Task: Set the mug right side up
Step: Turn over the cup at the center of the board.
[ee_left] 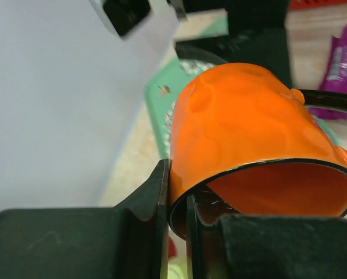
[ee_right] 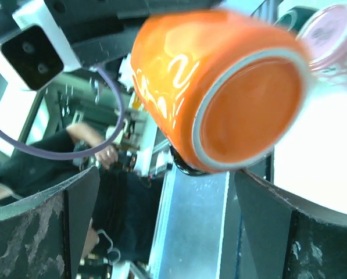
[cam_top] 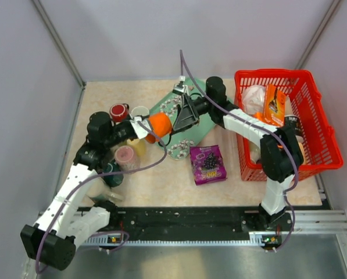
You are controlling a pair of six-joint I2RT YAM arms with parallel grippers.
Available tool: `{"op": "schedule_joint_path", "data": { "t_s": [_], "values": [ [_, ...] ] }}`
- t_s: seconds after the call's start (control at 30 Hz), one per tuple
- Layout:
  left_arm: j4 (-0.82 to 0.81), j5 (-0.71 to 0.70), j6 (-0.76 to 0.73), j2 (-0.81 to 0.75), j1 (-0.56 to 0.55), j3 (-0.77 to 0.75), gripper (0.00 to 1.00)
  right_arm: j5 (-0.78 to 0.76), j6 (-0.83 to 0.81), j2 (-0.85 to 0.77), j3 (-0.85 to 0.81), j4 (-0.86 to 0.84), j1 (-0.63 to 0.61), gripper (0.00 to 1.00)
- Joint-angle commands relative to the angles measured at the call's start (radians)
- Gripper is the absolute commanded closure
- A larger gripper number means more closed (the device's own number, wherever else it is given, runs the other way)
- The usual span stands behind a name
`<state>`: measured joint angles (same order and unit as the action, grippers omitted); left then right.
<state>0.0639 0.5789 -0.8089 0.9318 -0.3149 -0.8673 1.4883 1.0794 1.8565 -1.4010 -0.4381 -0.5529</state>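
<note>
An orange mug [cam_top: 160, 123] with a black rim hangs on its side above the table between my two arms. The left gripper [cam_top: 145, 127] is shut on the mug's rim; in the left wrist view one finger presses the outer wall and the other sits inside the mouth of the mug [ee_left: 249, 128], with the gripper [ee_left: 179, 203] pinching the rim. My right gripper [cam_top: 176, 119] stands open at the mug's base end. The right wrist view shows the mug's underside [ee_right: 219, 81] with the gripper [ee_right: 164, 192] spread wide, neither finger touching it.
A green mat [cam_top: 202, 131] with a white blossom pattern lies under the mug. A purple packet [cam_top: 208, 164] lies in front. A red basket [cam_top: 321, 133] with packets stands at the right. A pink cup [cam_top: 125, 156], a red cup [cam_top: 119, 111] and a white cup [cam_top: 140, 111] crowd the left.
</note>
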Motion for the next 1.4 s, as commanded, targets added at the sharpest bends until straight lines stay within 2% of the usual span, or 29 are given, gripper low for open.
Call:
{"op": "schedule_joint_path", "data": {
  "t_s": [0.0,0.03,0.1,0.17,0.2,0.3,0.43,0.53,0.6,0.67,0.83,0.97,1.13,1.2,1.33,1.37],
  "values": [
    [0.342,-0.003,0.169,-0.007,-0.009,-0.169,1.00,-0.182,-0.344,-0.054,-0.117,0.351,0.102,0.01],
    [0.417,-0.020,0.235,0.008,-0.009,-0.211,1.00,-0.277,-0.454,-0.069,-0.142,0.480,0.123,0.01],
    [0.569,-0.037,0.357,0.059,-0.009,-0.287,1.00,-0.473,-0.777,-0.109,-0.190,0.738,0.143,0.01],
    [0.699,-0.045,0.451,0.119,-0.009,-0.350,1.00,-0.641,-0.933,-0.195,-0.124,0.737,0.146,0.01],
    [0.761,-0.051,0.503,0.148,-0.009,-0.377,1.00,-0.692,-0.981,-0.254,-0.068,0.677,0.146,0.01],
    [0.891,-0.068,0.646,0.260,-0.007,-0.443,1.00,-0.750,-1.125,-0.400,0.062,0.615,0.137,0.01],
    [0.933,-0.071,0.772,0.366,-0.009,-0.463,1.00,-0.689,-1.411,-0.479,0.082,0.771,0.087,0.04],
    [0.896,-0.100,0.807,0.400,-0.009,-0.453,1.00,-0.776,-1.597,-0.502,0.066,0.915,-0.014,0.13],
    [0.889,-0.116,0.844,0.444,-0.007,-0.460,1.00,-0.915,-1.621,-0.500,0.066,0.938,-0.089,0.16],
    [0.886,-0.096,0.850,0.481,-0.004,-0.475,1.00,-0.964,-1.651,-0.499,0.092,0.940,-0.126,0.20],
    [0.860,-0.045,0.853,0.538,-0.004,-0.490,1.00,-0.997,-1.716,-0.450,0.085,0.944,-0.168,0.27],
    [0.827,-0.024,0.856,0.556,-0.004,-0.486,1.00,-1.002,-1.759,-0.375,0.024,0.934,-0.194,0.28],
    [0.830,-0.025,0.853,0.576,-0.004,-0.518,1.00,-0.994,-1.794,-0.293,-0.041,0.949,-0.235,0.36],
    [0.832,-0.017,0.853,0.584,-0.004,-0.535,1.00,-1.007,-1.808,-0.275,-0.041,0.949,-0.257,0.46],
    [0.843,-0.016,0.861,0.596,-0.003,-0.561,1.00,-1.014,-1.846,-0.272,-0.013,0.952,-0.275,0.90],
    [0.841,-0.014,0.861,0.593,-0.003,-0.559,0.96,-1.017,-1.845,-0.278,-0.004,0.944,-0.275,1.00]
  ]
}}
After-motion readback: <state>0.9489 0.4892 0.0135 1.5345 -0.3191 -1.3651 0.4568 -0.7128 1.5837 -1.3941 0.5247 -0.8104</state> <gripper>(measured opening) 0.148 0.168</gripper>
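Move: The orange mug lies on its side, rim pinched by the left fingers, its middle about 3 cm ahead, 4 cm right and 3 cm below that hand. From the open right hand, its middle is some 5 cm left and 3 cm ahead, level. The yellow mug stands about 4 cm back, 5 cm left and 25 cm below the left hand; the purple bag lies about 13 cm back, 15 cm right and 27 cm below the right hand. Keep the left pinch on the rim and roll the mug mouth-up, turning nearly 90 degrees while lowering the left gripper about 14 cm and drawing it slightly back. Swing the open right gripper forward and right off the mug, roll it over some 80 degrees as it comes back, sink it and return it left, then close its fingers on the black handle. ##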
